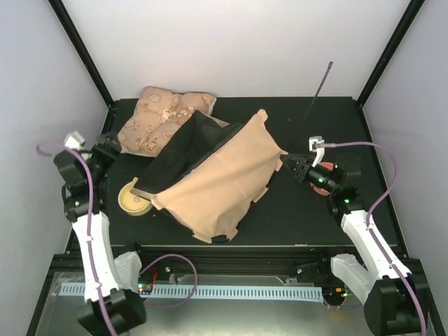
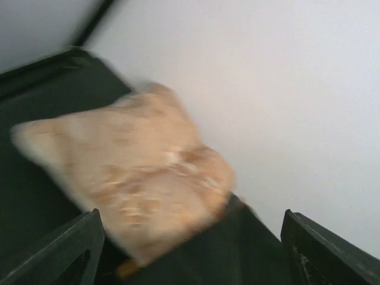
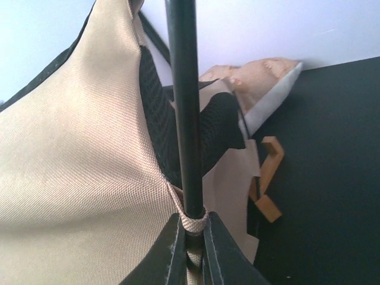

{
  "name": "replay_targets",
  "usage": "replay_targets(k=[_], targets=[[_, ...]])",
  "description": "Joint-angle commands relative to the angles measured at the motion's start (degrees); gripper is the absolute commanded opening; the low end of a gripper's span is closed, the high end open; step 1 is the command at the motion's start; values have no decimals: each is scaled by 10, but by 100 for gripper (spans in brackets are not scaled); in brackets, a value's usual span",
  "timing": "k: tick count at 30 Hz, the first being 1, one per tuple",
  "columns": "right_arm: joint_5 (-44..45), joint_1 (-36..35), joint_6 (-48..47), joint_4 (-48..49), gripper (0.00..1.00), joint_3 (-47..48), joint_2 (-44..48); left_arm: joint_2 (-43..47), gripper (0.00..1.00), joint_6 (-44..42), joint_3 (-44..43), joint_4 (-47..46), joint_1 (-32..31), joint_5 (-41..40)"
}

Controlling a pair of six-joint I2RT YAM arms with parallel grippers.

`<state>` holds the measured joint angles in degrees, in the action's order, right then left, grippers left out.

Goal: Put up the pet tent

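The pet tent (image 1: 224, 178) lies collapsed mid-table, tan canvas up, with its black lining (image 1: 178, 154) showing on the left side. My right gripper (image 1: 292, 166) is at the tent's right corner, shut on a thin black pole (image 1: 313, 105) that slants up to the back right. In the right wrist view the fingers (image 3: 222, 255) pinch the pole (image 3: 181, 89) where it passes through a tan webbing loop (image 3: 193, 222) on the canvas (image 3: 77, 166). My left gripper (image 1: 110, 149) is open by the table's left edge. Its view is blurred, and its fingers (image 2: 65, 255) stand wide apart with nothing between them.
A beige floral cushion (image 1: 157, 115) lies at the back left, partly under the tent, and takes up part of the left wrist view (image 2: 130, 178). A round pale-yellow bowl (image 1: 134, 199) sits by the tent's left front corner. A small wooden piece (image 3: 270, 178) lies beside the canvas.
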<state>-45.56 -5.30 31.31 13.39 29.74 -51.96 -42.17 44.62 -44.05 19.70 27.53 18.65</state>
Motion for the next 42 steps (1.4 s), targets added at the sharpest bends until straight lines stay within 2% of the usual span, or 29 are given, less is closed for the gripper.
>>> replay_targets(k=[1, 4, 6, 10, 16, 20, 24, 28, 33, 37, 42], targets=[[7, -45, -50, -14, 3, 29, 19, -86, 79, -41, -134, -133, -106, 182], [11, -65, -77, -29, 3, 40, 28, -187, 85, -158, -308, -14, -243, 180], [18, -72, -99, -57, 3, 54, 31, -239, 87, -209, -382, 12, -291, 221], [14, -84, -140, -110, 2, 82, 28, -291, 89, -275, -465, 41, -324, 267], [64, -152, -205, -162, 2, 112, 42, -363, 92, -385, -592, 182, -388, 203], [88, -191, -241, -175, 2, 124, 57, -412, 92, -452, -695, 289, -467, 172], [89, -210, -259, -186, 2, 132, 64, -434, 91, -519, -713, 348, -519, 177], [87, -212, -265, -196, 2, 136, 62, -462, 80, -527, -728, 390, -521, 227], [82, -212, -266, -200, 2, 141, 60, -493, 73, -569, -739, 452, -522, 306], [79, -213, -267, -206, 2, 148, 56, -493, 56, -561, -710, 446, -522, 323], [79, -212, -267, -210, 2, 153, 51, -490, 42, -558, -693, 445, -523, 339]])
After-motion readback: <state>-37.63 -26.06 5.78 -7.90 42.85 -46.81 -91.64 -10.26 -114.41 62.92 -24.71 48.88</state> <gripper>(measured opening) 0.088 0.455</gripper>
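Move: The tent's free upper corner lies some 50 cm to the left gripper's right, about 7 cm ahead and roughly level with it; the corner held by the right gripper lies about 60 cm to its right and 5 cm back. The pillow lies about 22 cm ahead, 11 cm right and 25 cm below. From the right gripper, the free upper corner is about 13 cm ahead, 8 cm left and 5 cm higher; the pink bowl is roughly 17 cm right, 3 cm ahead and 22 cm below. Swing the left gripper about 36 cm to the right towards the tent's free upper corner, climbing first and then sinking part-way, turning the wrist clockwise until the fingers point right, and half close them around the corner without shutting. Meanwhile keep the right gripper's pinch on its pole and corner, carry them back, left and up, tilting the fingers upward, then hold still. ##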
